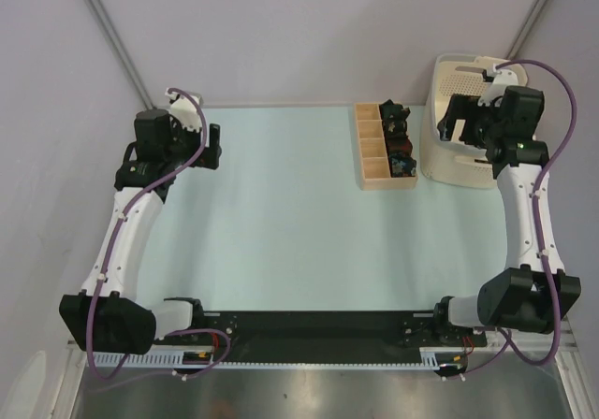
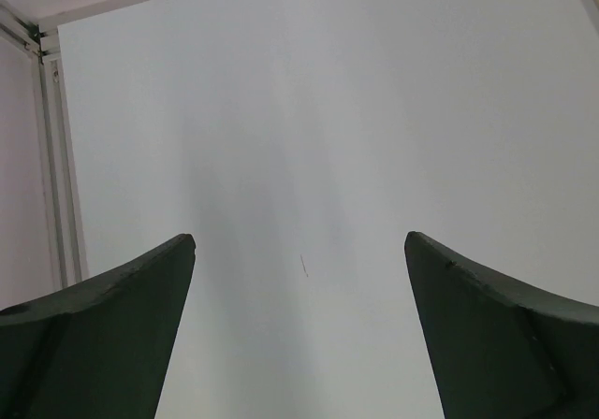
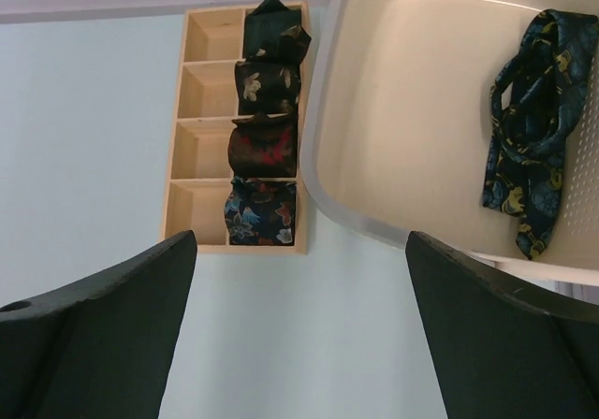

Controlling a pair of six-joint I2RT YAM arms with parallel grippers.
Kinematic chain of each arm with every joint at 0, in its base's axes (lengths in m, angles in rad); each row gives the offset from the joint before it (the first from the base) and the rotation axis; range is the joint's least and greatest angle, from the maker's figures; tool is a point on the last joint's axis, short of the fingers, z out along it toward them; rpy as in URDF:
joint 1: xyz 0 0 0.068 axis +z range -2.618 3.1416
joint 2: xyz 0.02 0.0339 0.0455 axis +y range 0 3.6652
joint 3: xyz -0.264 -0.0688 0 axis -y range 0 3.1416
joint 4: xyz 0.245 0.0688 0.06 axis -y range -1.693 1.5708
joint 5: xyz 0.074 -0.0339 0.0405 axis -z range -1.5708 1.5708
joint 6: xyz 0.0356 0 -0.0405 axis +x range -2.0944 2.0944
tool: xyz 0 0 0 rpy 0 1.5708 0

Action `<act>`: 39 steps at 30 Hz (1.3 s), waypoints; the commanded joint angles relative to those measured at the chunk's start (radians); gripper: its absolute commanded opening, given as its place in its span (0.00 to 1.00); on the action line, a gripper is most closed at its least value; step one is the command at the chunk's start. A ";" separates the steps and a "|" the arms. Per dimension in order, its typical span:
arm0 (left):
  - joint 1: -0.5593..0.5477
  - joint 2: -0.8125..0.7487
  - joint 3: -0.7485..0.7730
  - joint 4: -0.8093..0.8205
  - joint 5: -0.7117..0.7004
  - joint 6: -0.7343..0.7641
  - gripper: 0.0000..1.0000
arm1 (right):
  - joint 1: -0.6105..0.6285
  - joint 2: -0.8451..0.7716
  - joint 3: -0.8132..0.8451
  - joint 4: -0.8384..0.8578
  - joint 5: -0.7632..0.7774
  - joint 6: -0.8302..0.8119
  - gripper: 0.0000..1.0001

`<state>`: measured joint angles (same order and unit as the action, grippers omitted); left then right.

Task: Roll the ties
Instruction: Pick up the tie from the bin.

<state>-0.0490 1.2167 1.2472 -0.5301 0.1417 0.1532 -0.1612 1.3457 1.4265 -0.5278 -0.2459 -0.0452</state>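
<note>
A loose navy tie with a blue and yellow floral pattern lies crumpled inside the cream basket. Several rolled ties fill the right column of the tan wooden box; they also show as rolled ties in the top view. My right gripper is open and empty, hovering above the basket's near-left rim; from above the right gripper is over the basket. My left gripper is at the table's far left, away from the ties. It is the open left gripper over bare table.
The wooden box stands at the back right, its left column of compartments empty, right beside the basket. A pale wall and a metal frame post border the table's far-left corner.
</note>
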 commanded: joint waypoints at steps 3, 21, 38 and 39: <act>0.008 -0.028 0.024 0.025 -0.016 -0.004 0.99 | -0.004 0.055 0.100 0.017 -0.021 -0.021 1.00; 0.008 -0.008 -0.023 0.002 0.007 0.011 0.99 | -0.118 0.835 1.053 -0.227 0.126 -0.140 1.00; 0.008 0.086 -0.023 -0.053 -0.056 0.016 1.00 | -0.178 1.142 0.985 -0.135 0.327 -0.303 1.00; 0.008 0.093 -0.017 -0.056 -0.059 0.019 1.00 | -0.178 1.152 0.982 -0.130 0.335 -0.303 1.00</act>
<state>-0.0490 1.2934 1.2022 -0.5747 0.1055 0.1665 -0.3279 2.4645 2.4191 -0.7147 0.0425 -0.3138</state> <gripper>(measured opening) 0.994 0.995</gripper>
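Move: The tie lies on the bin floor close to its right wall, about 14 cm ahead of my right hand, 24 cm to the right and 29 cm below. The bin's middle is some 14 cm ahead and 15 cm right. The box of rolled ties stands about 11 cm ahead and 9 cm left, down on the table. From my left hand, the tie is roughly 17 cm ahead, 75 cm to the right and 26 cm below. I sweep my open right hand forward and right, some 20 cm each way, lifting slightly first, then sink it about 22 cm into the bin over the tie, tipping the fingers some 20 degrees further down while the hand rolls and turns to the right. It ends above the tie, not yet touching. My left hand, empty and open, sinks about 5 cm. ##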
